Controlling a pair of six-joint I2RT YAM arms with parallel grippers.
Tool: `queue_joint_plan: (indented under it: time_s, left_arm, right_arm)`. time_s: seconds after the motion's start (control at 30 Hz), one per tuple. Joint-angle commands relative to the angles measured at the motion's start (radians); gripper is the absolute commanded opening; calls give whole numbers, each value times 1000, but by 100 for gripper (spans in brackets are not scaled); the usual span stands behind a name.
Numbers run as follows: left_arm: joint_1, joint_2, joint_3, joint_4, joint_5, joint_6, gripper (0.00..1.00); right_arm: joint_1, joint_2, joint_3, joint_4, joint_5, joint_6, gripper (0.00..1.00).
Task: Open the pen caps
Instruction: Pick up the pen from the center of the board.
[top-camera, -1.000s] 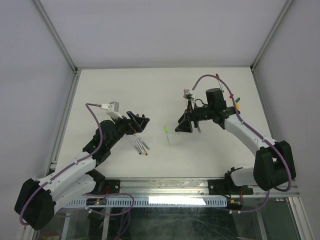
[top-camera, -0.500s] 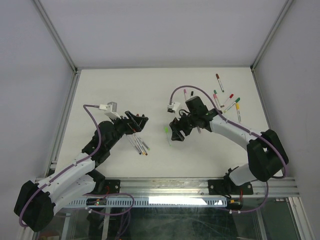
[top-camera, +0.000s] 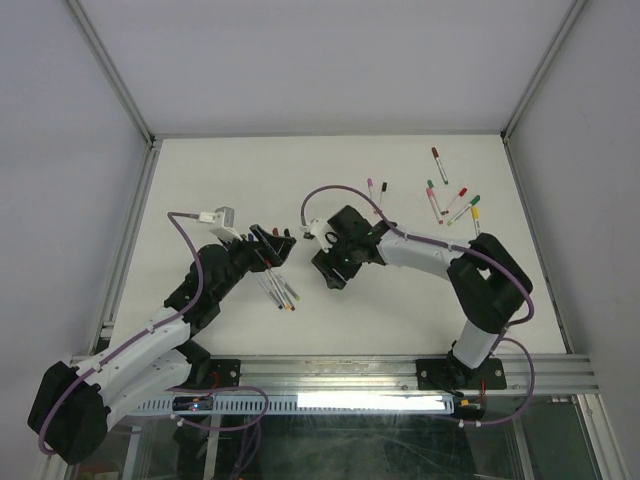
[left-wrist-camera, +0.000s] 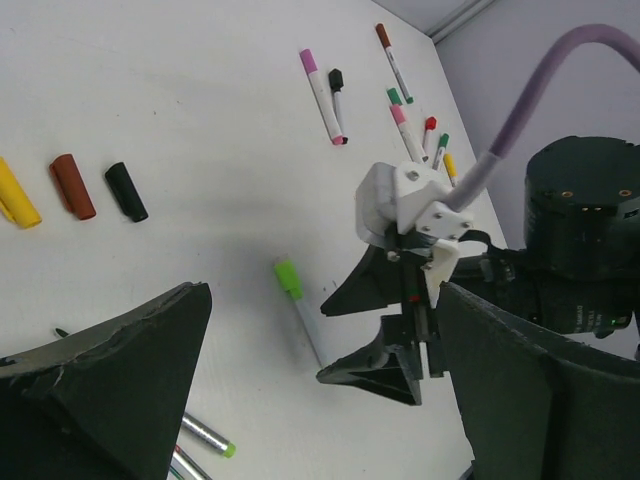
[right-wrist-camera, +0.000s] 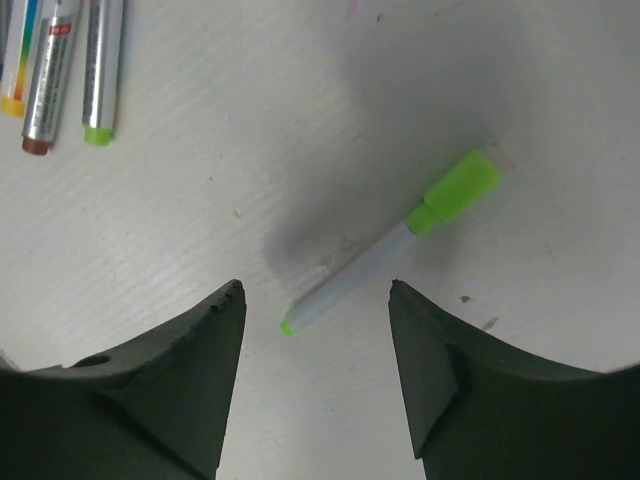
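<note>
A capped green pen lies flat on the white table, its bright green cap pointing away. My right gripper hangs open just above it, one finger on each side of the pen's tail end, touching nothing. In the top view that gripper hides the pen. The left wrist view shows the green pen in front of my open, empty left gripper. Loose yellow, dark red and black pen caps lie to its left.
Several uncapped grey barrels lie just in front of my left gripper; their ends show in the right wrist view. Several capped pens are scattered at the back right. Metal frame rails border the table.
My right arm has swung left and forward from the back right and now sits over the green pen, its jaws slightly narrower. The left arm has hardly moved.
</note>
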Motion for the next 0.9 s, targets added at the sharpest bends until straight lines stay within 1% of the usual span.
queue_joint_plan:
  time_s: [0.0,0.17,0.3,0.33,0.5,0.67,0.73,0.87]
  left_arm:
    - [-2,-31,0,40,-21,-10,99]
    - [-2,-55,-10,28,-43,-6,99]
    - [-3,-58,-9,26,-43,-1,99]
    - [-3,-57,-8,24,-41,0,99]
    - [-3,-69,-14,17,-39,1,99]
    - [-2,-77,-19,17,-33,-1,99]
    - [-3,-74,-20,22,-26,-3,99]
    - [-3,-61,-24,50,-2,-13,99]
  right_arm:
    - [28,58,67,35,103,94,60]
    - [30,67,58,47,146,104,49]
    - [30,81,56,45,166,90,44]
    - [30,87,58,42,174,85,41]
    - [30,101,66,23,217,58,32]
    - [10,86,67,12,221,34,14]
    - [0,87,70,4,216,28,9]
    - [-25,86,78,-13,205,19,8]
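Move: The pen with the green cap lies on the board just ahead of the right hand: its middle is about 3 cm forward, in line sideways and some 2 cm below the finger pads. The row of silver pens lies roughly 14 cm to the right hand's left and 1 cm back; the loose black cap is about 13 cm left and 13 cm forward. From the left hand, the green-capped pen is about 13 cm right, level fore and aft, and 14 cm down. Lower the right gripper the last 2 cm to the board, then ease it forward about 3 cm and slightly right, over the green-capped pen, shutting the fingers steadily as you go. Tip the fingertips some 10 degrees steeper and finish with both pinching the pale barrel behind the cap, nearer its tail end. ##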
